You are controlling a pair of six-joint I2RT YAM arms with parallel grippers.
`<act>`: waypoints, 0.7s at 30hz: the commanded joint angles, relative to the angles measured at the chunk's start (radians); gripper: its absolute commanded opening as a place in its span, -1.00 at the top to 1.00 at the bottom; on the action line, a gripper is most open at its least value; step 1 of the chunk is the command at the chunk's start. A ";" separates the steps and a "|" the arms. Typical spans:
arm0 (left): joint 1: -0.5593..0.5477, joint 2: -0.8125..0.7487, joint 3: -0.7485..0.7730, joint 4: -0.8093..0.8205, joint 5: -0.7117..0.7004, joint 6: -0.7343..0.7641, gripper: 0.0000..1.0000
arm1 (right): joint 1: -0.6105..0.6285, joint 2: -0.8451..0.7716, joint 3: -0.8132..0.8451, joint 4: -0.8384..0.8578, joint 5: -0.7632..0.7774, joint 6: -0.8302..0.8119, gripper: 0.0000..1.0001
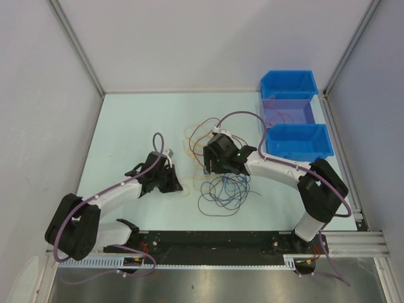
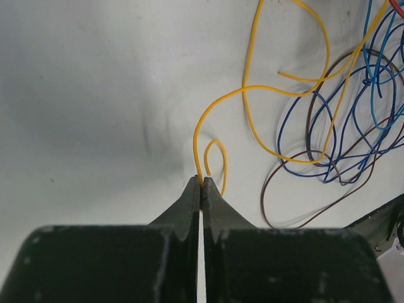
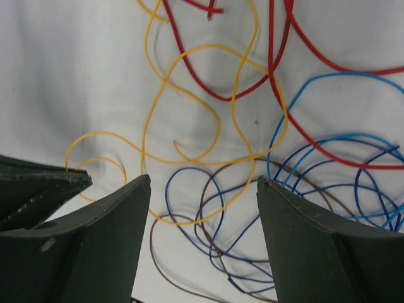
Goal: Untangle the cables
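The cables lie tangled mid-table: dark blue and brown loops (image 1: 222, 190) near the front, red and orange ones (image 1: 201, 131) behind. My left gripper (image 1: 173, 184) is shut on the orange cable (image 2: 252, 87), pinching a small loop of it at the fingertips (image 2: 202, 183); blue (image 2: 371, 95) and brown (image 2: 265, 189) loops lie to its right. My right gripper (image 1: 213, 165) is open and empty (image 3: 203, 180), hovering over orange (image 3: 148, 107), dark blue (image 3: 169, 192), brown (image 3: 205, 196), light blue (image 3: 315, 81) and red (image 3: 270, 38) cables. The left fingertips (image 3: 74, 180) show at its left.
Two blue bins (image 1: 289, 83) (image 1: 300, 140) with a purple tray (image 1: 289, 111) between them stand at the back right. Grey walls enclose the table on three sides. Thick purple hoses run along both arms.
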 commanded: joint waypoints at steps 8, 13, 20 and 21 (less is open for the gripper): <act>0.005 0.059 -0.014 0.077 0.052 -0.003 1.00 | -0.048 0.183 0.179 -0.061 0.031 0.007 -0.43; 0.005 0.066 -0.010 0.077 0.052 -0.003 0.99 | -0.037 0.251 0.235 -0.130 0.075 0.015 -0.42; 0.004 0.065 -0.016 0.077 0.051 -0.002 1.00 | -0.013 0.305 0.286 -0.159 0.065 0.012 -0.40; 0.005 0.063 -0.016 0.077 0.049 0.000 0.99 | -0.010 0.315 0.291 -0.161 0.063 0.013 -0.38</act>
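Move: The right hand, open and empty, goes for the orange cable's loose loops, about 5 cm ahead, 2 cm to its left and 8 cm below. The red cable's bend lies just past them, some 6 cm ahead and 3 cm left; the blue cable tangle is roughly 4 cm back and 4 cm to the right. The left hand already pinches the orange cable, and those loops are about 10 cm ahead and 11 cm right of it. The left fingers stay shut on the orange cable, sinking about a centimetre with it. The right hand comes down over the loose orange loops, first reaching forward some 4 cm while easing lower, then dropping nearly straight, about 5 cm down in all. Its wrist tilts about 10 degrees, and its fingers stay wide open, with no touch to be seen yet. ##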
